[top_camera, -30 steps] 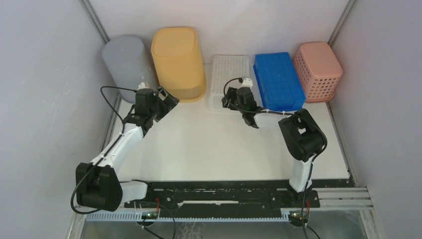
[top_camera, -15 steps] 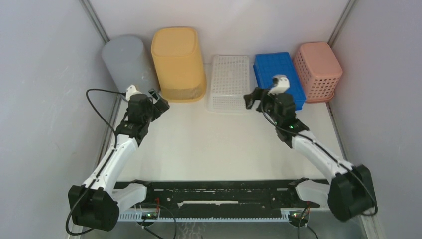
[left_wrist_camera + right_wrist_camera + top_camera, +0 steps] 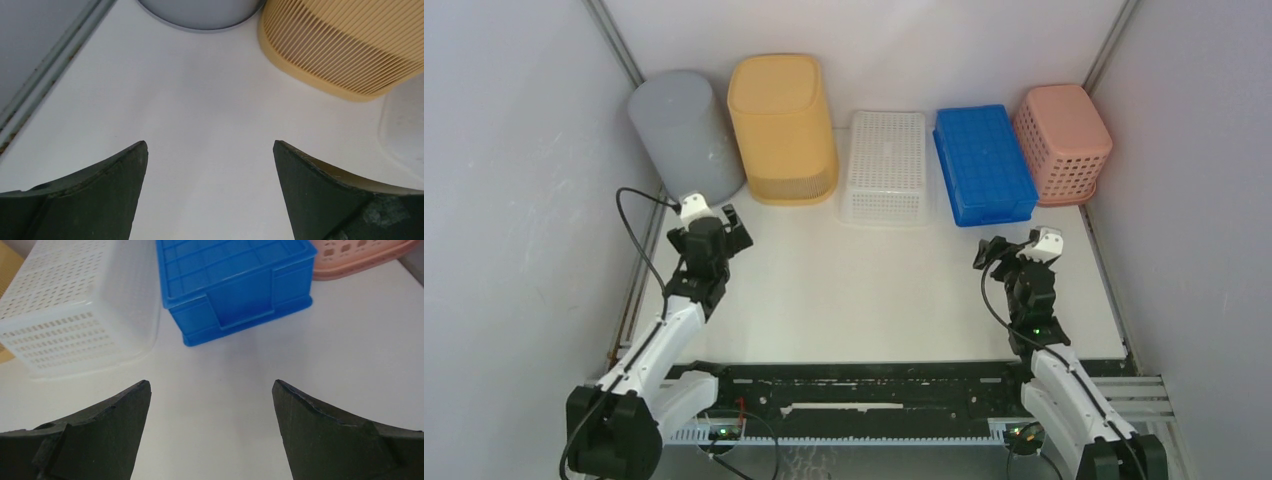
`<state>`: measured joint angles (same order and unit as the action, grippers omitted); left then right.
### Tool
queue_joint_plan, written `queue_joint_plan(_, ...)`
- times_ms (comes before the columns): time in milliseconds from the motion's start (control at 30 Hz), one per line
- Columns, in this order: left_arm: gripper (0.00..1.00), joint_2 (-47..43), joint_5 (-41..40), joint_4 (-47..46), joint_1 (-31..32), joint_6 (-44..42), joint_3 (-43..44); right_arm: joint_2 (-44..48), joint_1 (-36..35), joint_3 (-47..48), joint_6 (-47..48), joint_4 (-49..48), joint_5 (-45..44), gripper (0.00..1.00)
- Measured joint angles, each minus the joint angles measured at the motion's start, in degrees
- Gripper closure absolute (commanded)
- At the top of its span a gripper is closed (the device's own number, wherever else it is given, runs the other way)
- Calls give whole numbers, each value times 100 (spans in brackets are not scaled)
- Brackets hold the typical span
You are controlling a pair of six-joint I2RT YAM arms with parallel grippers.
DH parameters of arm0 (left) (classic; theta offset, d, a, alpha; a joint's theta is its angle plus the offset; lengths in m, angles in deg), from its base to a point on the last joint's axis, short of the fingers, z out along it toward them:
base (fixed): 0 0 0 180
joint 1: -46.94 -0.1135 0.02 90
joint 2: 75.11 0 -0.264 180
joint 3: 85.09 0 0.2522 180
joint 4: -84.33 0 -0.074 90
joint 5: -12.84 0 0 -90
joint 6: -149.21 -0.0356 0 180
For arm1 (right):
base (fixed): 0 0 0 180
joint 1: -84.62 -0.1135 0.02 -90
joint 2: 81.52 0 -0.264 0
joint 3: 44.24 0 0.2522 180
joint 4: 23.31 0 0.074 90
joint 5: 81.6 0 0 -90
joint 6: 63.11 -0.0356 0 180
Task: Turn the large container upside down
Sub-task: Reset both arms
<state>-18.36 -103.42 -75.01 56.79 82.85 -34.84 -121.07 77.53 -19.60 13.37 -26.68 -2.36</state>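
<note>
The large yellow ribbed container (image 3: 782, 120) stands bottom up at the back left; its slatted wall (image 3: 345, 45) fills the upper right of the left wrist view. My left gripper (image 3: 729, 228) (image 3: 210, 145) is open over bare table, short of the container and touching nothing. My right gripper (image 3: 996, 250) (image 3: 210, 385) is open too, near the right side, facing the white and blue boxes with nothing between its fingers.
A grey round bin (image 3: 684, 130) (image 3: 200, 10) stands left of the yellow container. To its right sit a white perforated basket (image 3: 886, 165) (image 3: 75, 310), a blue crate (image 3: 982, 160) (image 3: 235, 280) and a pink basket (image 3: 1062, 140) (image 3: 360, 255), all bottom up. Walls close in on both sides.
Both arms have drawn back from the row of containers toward the near edge. The right gripper swung from the white basket to the right side. Both jaws widened. The containers stayed put.
</note>
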Motion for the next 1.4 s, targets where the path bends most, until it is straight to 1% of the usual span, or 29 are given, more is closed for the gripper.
queue_joint_plan(133,0,-334,-61,-1003,-50,-793,-841,-85,166,-227,44,-468,-214,0)
queue_joint_plan(233,0,-354,-46,-1797,-205,-1213,-1349,-474,234,-306,63,-1012,-372,0)
queue_joint_plan(333,0,-210,79,-2538,-507,-1401,-1674,-1025,254,-435,118,-1700,-544,0)
queue_joint_plan(400,0,66,205,-2955,-721,-1493,-1740,-1429,262,-442,181,-2065,-654,0)
queue_joint_plan(500,0,577,310,-3447,-857,-1622,-1740,-2142,308,-442,254,-2699,-791,0)
queue_joint_plan(633,0,1014,411,-3775,-911,-1814,-1740,-2900,378,-455,297,-3383,-887,0)
queue_joint_plan(733,0,1047,481,-4214,-1016,-1906,-1792,-2979,455,-455,295,-3521,-866,0)
queue_joint_plan(833,0,1213,601,-5191,-1141,-1956,-2131,-2999,601,-448,295,-3672,-706,0)
queue_joint_plan(933,0,1335,756,-5501,-1176,-2013,-2367,-3082,643,-461,321,-3851,-503,0)
queue_joint_plan(1033,0,1464,1045,-6011,-1174,-2114,-2575,-3497,647,-702,385,-4765,-337,0)
queue_joint_plan(1067,0,1471,1104,-6100,-1174,-2129,-2629,-3595,645,-789,407,-4909,-310,0)
queue_joint_plan(1167,0,1497,1152,-6275,-1174,-2159,-2662,-3613,634,-809,444,-4699,-240,0)
queue_joint_plan(1300,0,1528,1161,-6328,-1176,-2166,-2662,-3722,501,-149,632,-4166,-131,0)
queue_joint_plan(1400,0,1528,1165,-6336,-1176,-2168,-2662,-3746,415,140,745,-4028,-26,0)
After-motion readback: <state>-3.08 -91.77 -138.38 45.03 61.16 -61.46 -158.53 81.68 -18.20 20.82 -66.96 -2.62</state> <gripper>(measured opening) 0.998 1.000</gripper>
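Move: The white basket, the container last let go, lies upturned some 27 cm ahead of the right hand, 27 cm to its left and 6 cm lower. From that hand the blue box is about 29 cm straight ahead, the pink basket 31 cm ahead and 20 cm right. From the left hand the white basket is roughly 25 cm ahead and 40 cm right; the grey bucket stands 30 cm ahead, 11 cm left, the yellow bin 28 cm ahead, 15 cm right. The upturned containers are left untouched as both empty, wide-open hands settle back over bare table. The left sinks and goes left about 5 cm each, its left side rolling up and its fingers tipping up some 15 degrees. The right drifts right and down while easing forward, then pushes forward towards the blue box, rising and swinging slightly back left. ##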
